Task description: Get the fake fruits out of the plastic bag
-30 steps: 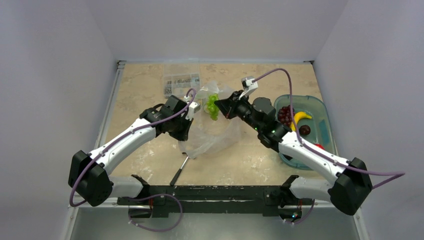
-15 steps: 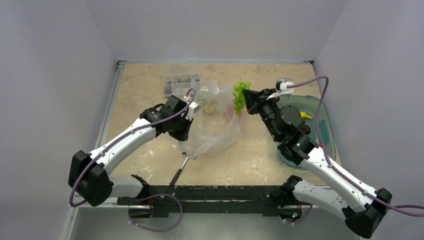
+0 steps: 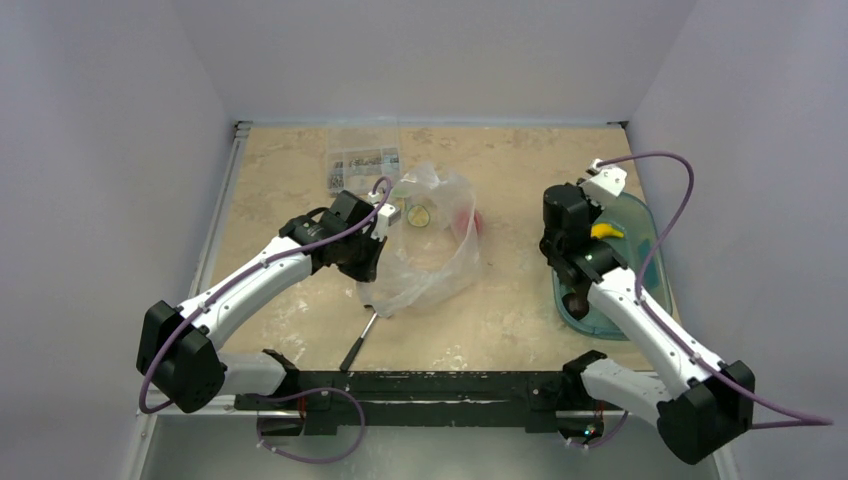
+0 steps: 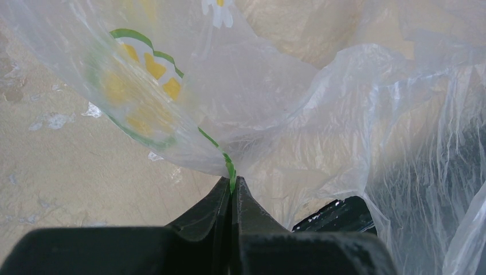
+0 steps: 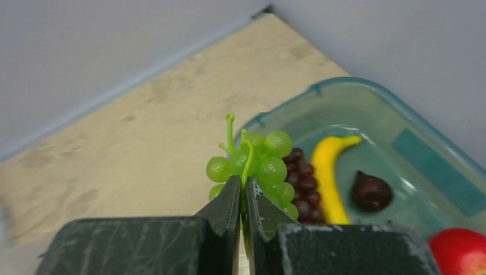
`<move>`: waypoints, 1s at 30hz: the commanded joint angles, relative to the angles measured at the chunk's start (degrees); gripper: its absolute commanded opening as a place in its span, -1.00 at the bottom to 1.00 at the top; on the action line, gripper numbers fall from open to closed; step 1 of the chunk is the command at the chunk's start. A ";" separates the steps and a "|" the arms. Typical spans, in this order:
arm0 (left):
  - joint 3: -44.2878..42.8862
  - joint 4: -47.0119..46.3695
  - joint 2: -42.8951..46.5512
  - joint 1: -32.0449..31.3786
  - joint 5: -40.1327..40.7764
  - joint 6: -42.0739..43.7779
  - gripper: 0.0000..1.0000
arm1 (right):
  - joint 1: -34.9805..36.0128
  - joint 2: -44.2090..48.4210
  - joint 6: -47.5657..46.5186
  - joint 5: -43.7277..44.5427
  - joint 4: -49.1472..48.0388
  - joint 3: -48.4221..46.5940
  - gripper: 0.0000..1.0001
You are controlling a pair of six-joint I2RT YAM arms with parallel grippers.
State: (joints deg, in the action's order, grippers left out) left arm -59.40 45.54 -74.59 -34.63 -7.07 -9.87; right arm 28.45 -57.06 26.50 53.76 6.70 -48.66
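My left gripper (image 4: pixel 232 186) is shut on a pinched edge of the plastic bag (image 4: pixel 286 86), right on its printed green line. From above, the plastic bag (image 3: pixel 430 255) lies crumpled mid-table with the left gripper (image 3: pixel 381 226) at its left side. A red fruit (image 3: pixel 472 220) and a pale green piece (image 3: pixel 420 214) show through it. My right gripper (image 5: pixel 243 186) is shut on the stem of the green grape bunch (image 5: pixel 261 163), held above the near-left rim of the teal container (image 5: pixel 367 94). In the container lie purple grapes (image 5: pixel 304 177), a banana (image 5: pixel 328 172), a dark plum (image 5: pixel 371 192) and a red fruit (image 5: pixel 458 252).
A clear box of small parts (image 3: pixel 362 160) stands at the back, behind the bag. A hammer (image 3: pixel 360 342) lies near the front, below the bag. The teal container (image 3: pixel 640 215) sits at the table's right edge, with the right arm (image 3: pixel 572 225) over its left side.
The right arm has swung from the bag's mouth to the right, carrying the green grapes over to the teal container. The left arm has kept its hold on the bag.
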 commanded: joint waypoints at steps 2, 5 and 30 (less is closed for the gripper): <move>-1.78 -0.23 0.27 -0.27 -0.55 0.38 -1.00 | -9.57 -6.24 11.98 7.61 15.83 -4.58 -1.00; -1.69 -0.19 0.37 -0.29 -0.43 0.38 -1.00 | -14.23 -8.93 12.78 3.99 15.35 -3.26 -1.00; -2.13 0.05 -2.32 -0.32 -2.90 0.31 -1.00 | -6.60 -8.69 -8.92 -45.50 -8.04 -0.31 0.19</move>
State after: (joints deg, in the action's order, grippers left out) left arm -59.40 45.56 -76.20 -34.63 -8.01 -9.87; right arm 14.22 -62.48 24.47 20.69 4.40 -46.02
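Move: The green grapes already hang by their stem from my right fingers. The banana in the teal bin, where they are to go, lies about 9 cm to the right, about level fore and aft, and roughly 24 cm below. At much the same depth, the red grapes sit 1 cm ahead and 3 cm right, the dark round fruit 5 cm back and 9 cm right. From my left hand the banana is some 48 cm right, 11 cm ahead and 9 cm below. I carry the green grapes right and down into the bin with my right hand, about 10 cm each way, tipping the fingers down and turning clockwise some 20 degrees. Low over the banana I open about halfway and let go. Then I swing back left towards the bag, a bit up and forward, levelling and turning counter-clockwise with the fingers open. ##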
